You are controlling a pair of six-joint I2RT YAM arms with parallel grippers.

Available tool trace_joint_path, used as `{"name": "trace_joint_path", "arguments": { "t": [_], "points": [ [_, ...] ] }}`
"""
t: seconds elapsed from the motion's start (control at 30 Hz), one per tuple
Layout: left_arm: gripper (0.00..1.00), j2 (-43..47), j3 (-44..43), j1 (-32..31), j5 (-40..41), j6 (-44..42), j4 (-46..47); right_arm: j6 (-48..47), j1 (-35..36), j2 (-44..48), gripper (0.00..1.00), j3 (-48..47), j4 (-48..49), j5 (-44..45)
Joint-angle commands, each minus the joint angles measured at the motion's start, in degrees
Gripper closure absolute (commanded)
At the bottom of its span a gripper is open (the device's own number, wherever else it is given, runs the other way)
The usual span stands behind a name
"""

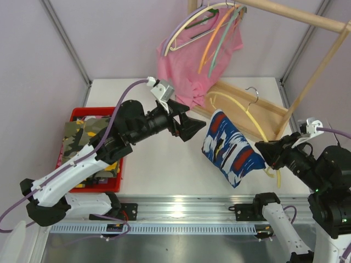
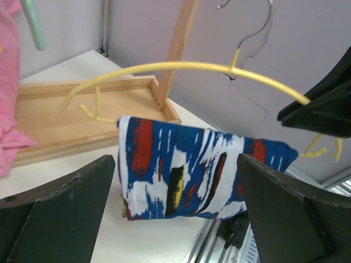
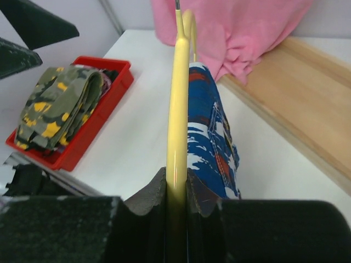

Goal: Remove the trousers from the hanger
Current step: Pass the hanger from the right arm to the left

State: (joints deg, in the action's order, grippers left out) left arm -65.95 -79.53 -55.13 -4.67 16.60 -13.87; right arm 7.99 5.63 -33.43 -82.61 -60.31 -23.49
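The blue, white and red trousers [image 1: 230,148] hang folded over the lower bar of a yellow hanger [image 1: 249,118], just above the table. My right gripper [image 1: 270,153] is shut on the hanger's right end; in the right wrist view its jaws [image 3: 177,189] pinch the yellow hanger [image 3: 178,109], with the trousers [image 3: 211,126] just beyond. My left gripper [image 1: 192,127] is open, a short way left of the trousers and pointing at them. In the left wrist view the trousers [image 2: 186,170] show beyond and between the wide fingers [image 2: 60,208], untouched, under the hanger [image 2: 181,67].
A red bin [image 1: 93,111] at the left holds folded yellow-olive camouflage trousers [image 1: 82,134]. A pink T-shirt [image 1: 192,60] and several bare hangers [image 1: 214,27] hang from the wooden rack, whose base [image 1: 241,107] lies behind the trousers. The metal rail runs along the near edge.
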Motion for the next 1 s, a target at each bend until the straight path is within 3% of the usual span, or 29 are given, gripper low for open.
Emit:
{"name": "trace_joint_path", "arguments": {
  "t": [0.0,0.2,0.33,0.43,0.63,0.97],
  "points": [
    [0.00,2.84,2.17,-2.87,8.07,5.26,3.05,2.99,2.62,3.45,1.00,1.65,14.52,-4.55],
    [0.00,8.56,13.86,-7.08,10.46,20.72,17.98,3.87,7.46,4.16,1.00,7.10,18.12,-4.91],
    [0.00,9.26,19.67,-11.92,21.15,28.47,22.04,5.46,8.61,3.99,1.00,9.48,24.53,-5.34],
    [0.01,9.18,22.91,-13.59,24.08,35.33,26.16,7.12,7.65,3.11,1.00,12.20,32.86,-6.21],
    [0.01,8.12,22.05,-14.04,28.74,40.96,28.80,10.56,7.38,0.56,1.00,14.93,43.51,-9.47],
    [0.02,0.84,15.81,-14.48,31.91,42.98,34.07,11.26,9.75,-3.22,1.00,15.11,48.89,-11.14]
  ]
}}
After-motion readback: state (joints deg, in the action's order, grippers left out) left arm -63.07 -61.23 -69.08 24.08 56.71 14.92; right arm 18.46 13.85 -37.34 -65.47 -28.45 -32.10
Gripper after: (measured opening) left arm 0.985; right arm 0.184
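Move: The middle of the yellow hanger, held near its back end by my right hand, lies about 14 cm right of my empty left hand, 2 cm ahead and 2 cm lower. Its metal hook is some 4 cm ahead, 15 cm right and 4 cm up. The blue trousers hang roughly 12 cm right, 3 cm back and 12 cm below. From my right hand, the left gripper is about 7 cm ahead and 19 cm left, slightly higher; the hanger's middle is 9 cm ahead, 5 cm left. I keep the hanger pinched in my right hand, dip it slightly while carrying it left, then rise and swing it forward-left towards my left gripper, about 8 cm overall, turning roughly 15 degrees counter-clockwise. My open left hand sinks back about 5 cm, then comes up again and edges right, rolling some 45 degrees counter-clockwise seen from behind the wrist to line its fingers up with the hanger. ##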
